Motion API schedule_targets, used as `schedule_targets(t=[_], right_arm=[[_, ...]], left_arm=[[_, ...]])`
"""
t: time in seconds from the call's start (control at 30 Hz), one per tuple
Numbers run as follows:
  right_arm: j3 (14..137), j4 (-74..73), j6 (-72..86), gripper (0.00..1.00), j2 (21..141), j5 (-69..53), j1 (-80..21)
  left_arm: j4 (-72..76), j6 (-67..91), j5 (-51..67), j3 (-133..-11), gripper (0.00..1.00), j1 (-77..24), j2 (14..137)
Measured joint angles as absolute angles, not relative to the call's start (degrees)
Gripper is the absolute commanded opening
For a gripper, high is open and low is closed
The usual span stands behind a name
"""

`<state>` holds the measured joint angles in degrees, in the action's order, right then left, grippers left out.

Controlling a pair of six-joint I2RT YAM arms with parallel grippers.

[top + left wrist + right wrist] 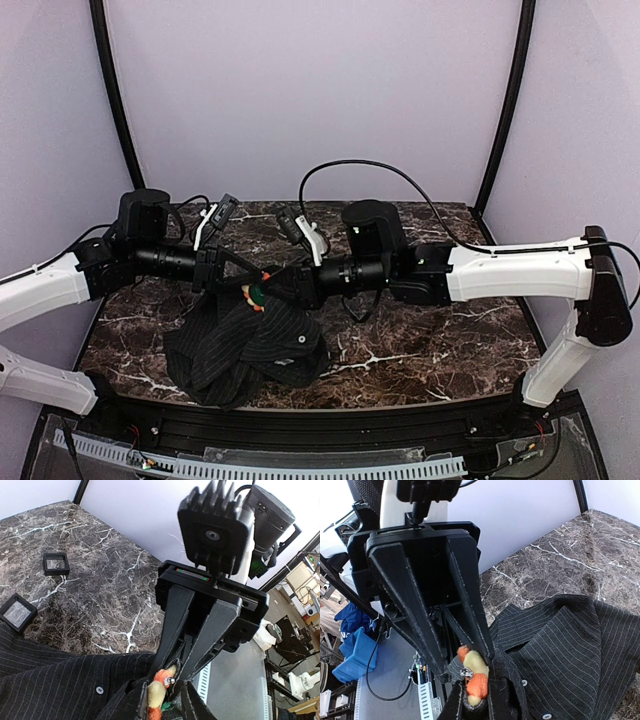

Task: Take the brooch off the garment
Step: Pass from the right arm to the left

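Observation:
The brooch (257, 295), orange and cream petals with a bit of green, is held up in the air between my two grippers. My left gripper (248, 285) comes in from the left. In its wrist view its jaws (162, 700) stand closed round the brooch (156, 694). My right gripper (277, 285) faces it, shut on a fold of the garment (570, 645) right at the brooch (475, 663). The black pinstriped garment (245, 345) hangs from that grip down onto the table. The pin's metal clasp shows beside the petals.
The dark marble table (430, 340) lies beneath. Two small black square boxes (56, 564) (17, 612) sit on it beyond the garment. Pale walls and black frame posts close in the back and sides.

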<state>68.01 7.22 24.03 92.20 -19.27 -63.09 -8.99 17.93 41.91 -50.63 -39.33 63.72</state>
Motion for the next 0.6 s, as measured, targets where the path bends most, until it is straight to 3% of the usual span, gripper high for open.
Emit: schedule_targets(t=[0.37, 0.6], right_arm=[[67.9, 7.2, 24.0, 0.00, 92.1, -19.2, -63.2], [67.9, 6.8, 23.9, 0.00, 91.9, -19.2, -63.2]], left_arm=[[-9.0, 18.5, 42.0, -50.6, 0.02, -39.1, 64.1], [-8.9, 18.4, 42.1, -50.6, 0.01, -39.1, 64.2]])
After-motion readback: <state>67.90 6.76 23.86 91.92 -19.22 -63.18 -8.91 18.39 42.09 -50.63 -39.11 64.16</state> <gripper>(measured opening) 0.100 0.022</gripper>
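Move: Between the two fingertips hangs the brooch, its middle about 2 cm below and 1 cm back from the left hand's point, its silver pin fitting almost between the open left fingers. From the right hand the brooch sits about 1 cm left, 1 cm back and 2 cm below. The garment's bulk lies some 15 cm beneath the left hand, about 4 cm back and 3 cm left; the nearer black frame is roughly 20 cm ahead, 5 cm right and 22 cm down. Closing from about a quarter open to almost shut, the left fingers pinch the brooch's edge at its silver pin fitting, while that hand stays in place with barely any settling. The right hand holds still opposite, pointing left at it, and keeps its grip on the brooch's edge and the cloth bunched there. ##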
